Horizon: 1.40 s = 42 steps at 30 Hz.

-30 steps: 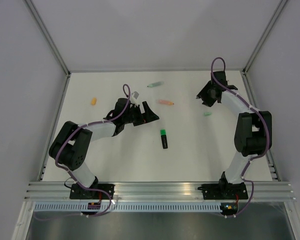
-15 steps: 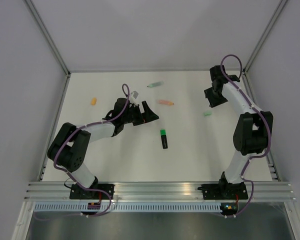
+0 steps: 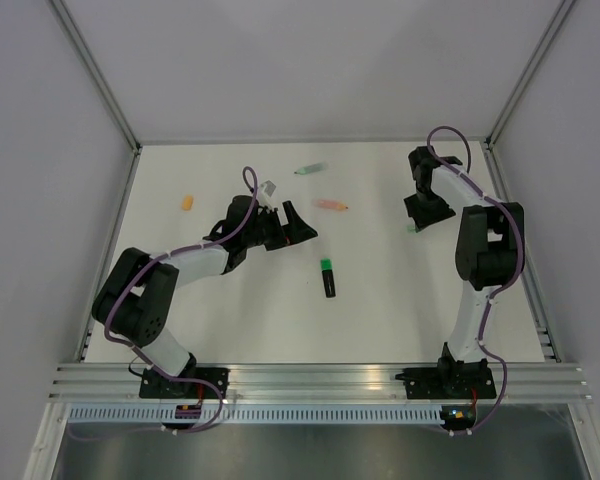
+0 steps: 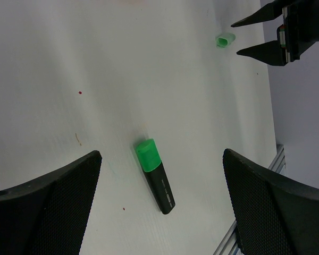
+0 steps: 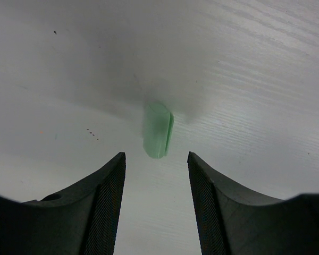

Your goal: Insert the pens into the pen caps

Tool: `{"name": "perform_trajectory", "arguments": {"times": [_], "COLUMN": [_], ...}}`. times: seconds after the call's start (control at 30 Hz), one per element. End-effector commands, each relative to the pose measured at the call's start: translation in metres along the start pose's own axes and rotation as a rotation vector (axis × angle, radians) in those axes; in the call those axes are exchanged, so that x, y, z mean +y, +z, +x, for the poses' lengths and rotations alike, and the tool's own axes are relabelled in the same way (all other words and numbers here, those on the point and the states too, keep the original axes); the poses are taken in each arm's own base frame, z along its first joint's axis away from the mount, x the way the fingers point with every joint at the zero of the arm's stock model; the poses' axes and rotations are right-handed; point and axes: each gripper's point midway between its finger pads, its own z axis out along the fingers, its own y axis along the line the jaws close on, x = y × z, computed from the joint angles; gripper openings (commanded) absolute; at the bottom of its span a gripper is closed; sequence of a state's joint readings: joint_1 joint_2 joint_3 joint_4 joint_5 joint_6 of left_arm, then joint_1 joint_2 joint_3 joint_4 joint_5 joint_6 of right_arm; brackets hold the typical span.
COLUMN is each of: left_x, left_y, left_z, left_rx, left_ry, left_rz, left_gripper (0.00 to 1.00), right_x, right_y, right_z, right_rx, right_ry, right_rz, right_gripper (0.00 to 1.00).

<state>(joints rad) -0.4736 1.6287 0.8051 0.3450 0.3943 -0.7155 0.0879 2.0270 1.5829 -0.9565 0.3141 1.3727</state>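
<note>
The pale mint cap (image 5: 158,130) lies on the white table just ahead of my right gripper (image 5: 155,156), which is open with nothing between its fingers. From above, the right gripper (image 3: 420,218) hangs over that cap (image 3: 413,227). My left gripper (image 3: 302,224) is wide open mid-table. In its wrist view the left gripper (image 4: 162,156) frames the black pen with a bright green end (image 4: 154,175), which lies flat below it. The mint pen (image 3: 309,169) and the salmon pen (image 3: 330,204) lie towards the back. An orange cap (image 3: 187,201) sits at the left.
The black pen (image 3: 328,277) lies alone mid-table. Grey walls with metal corner posts close in the table on three sides. An aluminium rail (image 3: 320,380) runs along the near edge. The left wrist view also shows the mint cap (image 4: 223,40) beside the right gripper's fingers (image 4: 255,52).
The right arm has folded in and its gripper has swung down over the mint cap, its jaws opening a little. The left arm and the pens have not moved.
</note>
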Motion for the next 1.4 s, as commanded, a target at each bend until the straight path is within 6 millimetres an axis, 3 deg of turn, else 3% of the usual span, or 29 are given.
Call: {"name": "perform_trajectory", "arguments": {"times": [0.0, 0.4, 0.73, 0.83, 0.93, 0.97, 1.07, 1.13, 1.2, 1.23, 1.3, 1.33, 1.37], "left_x": [-0.008, -0.004, -0.003, -0.003, 0.005, 0.003, 0.005, -0.004, -0.026, -0.035, -0.045, -0.047, -0.054], "left_y": [-0.004, -0.002, -0.001, -0.002, -0.008, -0.014, -0.026, -0.032, -0.03, -0.03, -0.029, -0.027, -0.026], "left_z": [-0.011, -0.011, -0.01, -0.011, -0.015, -0.027, -0.041, -0.045, -0.05, -0.049, -0.059, -0.059, -0.062], "left_rx": [-0.048, -0.047, -0.043, -0.048, -0.067, -0.119, -0.188, -0.216, -0.212, -0.197, -0.188, -0.167, -0.14], "left_ry": [0.025, 0.026, 0.024, 0.036, 0.066, 0.086, 0.086, 0.051, 0.048, 0.021, -0.025, -0.018, 0.008], "left_rz": [0.007, -0.008, -0.01, -0.012, -0.07, -0.095, -0.144, -0.121, -0.023, 0.012, 0.024, 0.02, 0.029], "left_gripper": [0.99, 0.99, 0.99, 1.0, 1.0, 1.0, 1.0, 1.0, 1.0, 1.0, 1.0, 1.0, 1.0], "right_x": [0.002, 0.003, -0.004, -0.01, -0.014, -0.018, -0.022, -0.024, -0.021, -0.029, -0.014, -0.024, -0.017], "right_y": [0.005, 0.019, 0.044, 0.05, 0.053, 0.055, 0.061, 0.064, 0.063, 0.066, 0.056, 0.059, 0.046], "right_z": [-0.007, -0.006, 0.0, 0.002, -0.003, -0.003, 0.0, 0.003, 0.003, 0.01, 0.009, 0.016, 0.021], "right_rx": [-0.038, -0.055, -0.054, -0.06, -0.093, -0.098, -0.093, -0.083, -0.081, -0.054, -0.055, -0.036, -0.013], "right_ry": [0.009, 0.011, -0.012, -0.023, -0.032, -0.039, -0.07, -0.12, -0.148, -0.192, -0.205, -0.264, -0.28], "right_rz": [0.003, -0.009, 0.001, 0.015, 0.023, 0.028, 0.018, 0.01, -0.027, -0.029, -0.149, -0.164, -0.243], "right_gripper": [0.57, 0.57, 0.55, 0.47, 0.31, 0.23, 0.08, 0.04, 0.0, 0.0, 0.0, 0.0, 0.0]}}
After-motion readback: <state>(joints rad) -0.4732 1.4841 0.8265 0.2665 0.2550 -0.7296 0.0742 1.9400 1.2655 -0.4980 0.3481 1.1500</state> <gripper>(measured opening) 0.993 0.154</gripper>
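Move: The pale green cap lies almost under the right hand, about 4 cm below, 1 cm ahead and 1 cm to the right. From the cap, the pink pen is some 25 cm left and 8 cm farther out, the black marker about 26 cm left and 16 cm nearer. From the left hand, the green cap lies about 33 cm right, 9 cm ahead and 10 cm lower. The right hand's fingers pinch the green cap from both sides: the hand sinks about 3.5 cm, easing slightly right and forward, then the half-open fingers close and keep hold down at the table while the wrist turns some 10 degrees counter-clockwise and swings the fingertips outward. Late on, the empty left hand rises about 5 cm, drifting left, fingers still wide open. ##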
